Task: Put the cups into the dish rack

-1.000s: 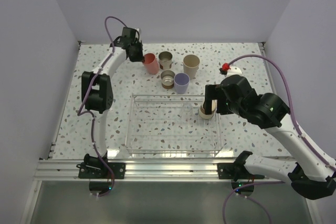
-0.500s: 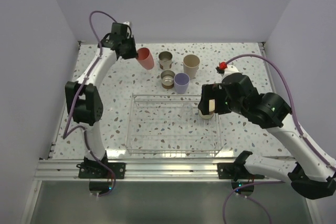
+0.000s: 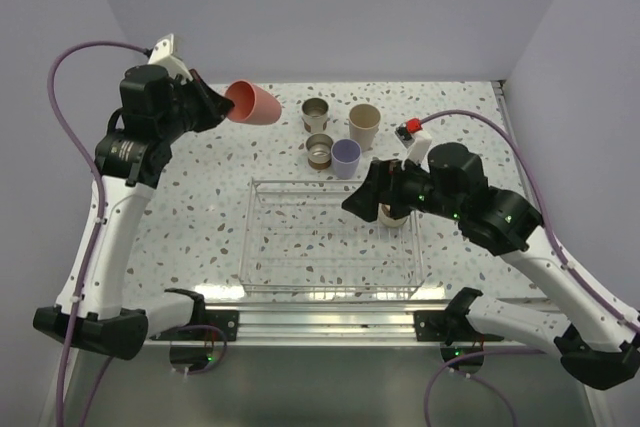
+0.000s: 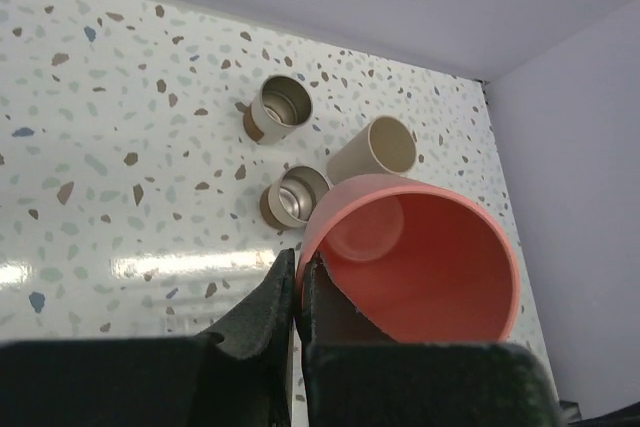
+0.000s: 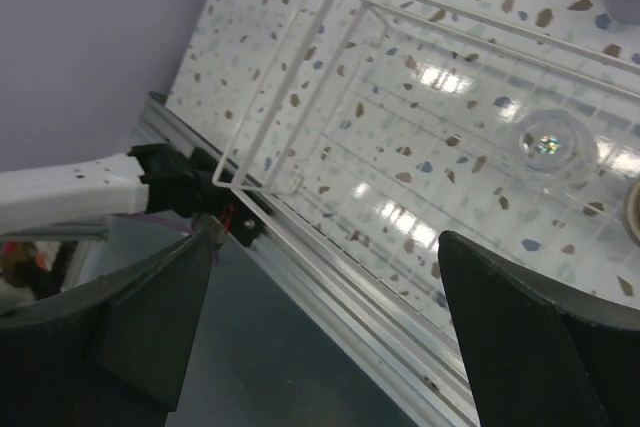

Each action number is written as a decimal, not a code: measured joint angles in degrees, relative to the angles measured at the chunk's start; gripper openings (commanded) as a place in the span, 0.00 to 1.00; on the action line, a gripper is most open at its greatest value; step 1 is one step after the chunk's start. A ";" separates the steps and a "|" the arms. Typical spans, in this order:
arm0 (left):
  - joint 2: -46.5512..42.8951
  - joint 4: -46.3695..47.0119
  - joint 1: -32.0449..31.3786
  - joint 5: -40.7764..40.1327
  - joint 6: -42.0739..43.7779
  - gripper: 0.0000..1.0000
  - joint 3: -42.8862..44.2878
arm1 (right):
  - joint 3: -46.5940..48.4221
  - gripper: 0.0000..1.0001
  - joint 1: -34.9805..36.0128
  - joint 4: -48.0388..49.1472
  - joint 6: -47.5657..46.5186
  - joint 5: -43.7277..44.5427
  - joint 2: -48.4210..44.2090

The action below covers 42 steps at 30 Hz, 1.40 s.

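Note:
My left gripper is shut on the rim of the red-pink cup, holding it tilted in the air over the table's far left; one finger sits inside the cup, the other outside. Two steel cups, the beige cup and the lavender cup stand behind the dish rack. A steel cup stands at the rack's far right corner, partly hidden by my right arm. A clear cup stands in the rack. My right gripper hangs open and empty above the rack.
The rack lies close to the aluminium rail at the table's near edge. Grey walls close the table in at the left, back and right. The right arm's purple cable arcs over the right side.
My left arm has lifted the red-pink cup off the table and swung it up and to the left. My right gripper has backed off the steel cup in the rack and turned leftward.

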 measured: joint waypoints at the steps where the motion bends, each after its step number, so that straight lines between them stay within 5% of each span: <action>1: -1.38 0.00 0.02 0.70 -0.46 0.00 -1.38 | -1.27 0.98 -0.02 2.71 1.81 -1.62 -0.92; 9: -11.08 1.88 0.02 8.96 -7.04 0.00 -12.22 | -10.73 0.98 0.00 22.18 16.46 -9.55 -5.84; 18: -19.93 14.32 0.02 20.26 -17.99 0.00 -17.16 | -15.87 0.98 0.00 41.46 30.49 -9.84 -4.85; 35: -18.32 28.00 0.02 26.64 -28.15 0.00 -19.85 | -7.61 0.98 0.00 69.00 40.37 -10.43 12.04; 42: -19.76 32.09 0.35 25.05 -29.94 0.00 -19.91 | -2.54 0.97 0.00 72.94 43.08 -11.61 16.17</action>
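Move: The red cup, held by its rim in the left gripper, lies about 19 cm ahead of the open right gripper, 21 cm to its left and 5 cm above. Counted from the left hand, the right gripper, where the cup is headed, is roughly 17 cm back, 26 cm right and 8 cm lower. From the right hand, the purple cup stands some 27 cm ahead, 2 cm left and 26 cm below; the near steel cup is 29 cm ahead, 8 cm left, equally low. Raise the open right gripper about 19 cm and carry it left and slightly forward, rolling it some 60 degrees so its fingers swing from down-left to up-left towards the red cup's base. Keep the left grip on the rim while drawing the cup back, then up and rightward, turning the hand clockwise and rolling its left side down so the base faces the right fingers. ##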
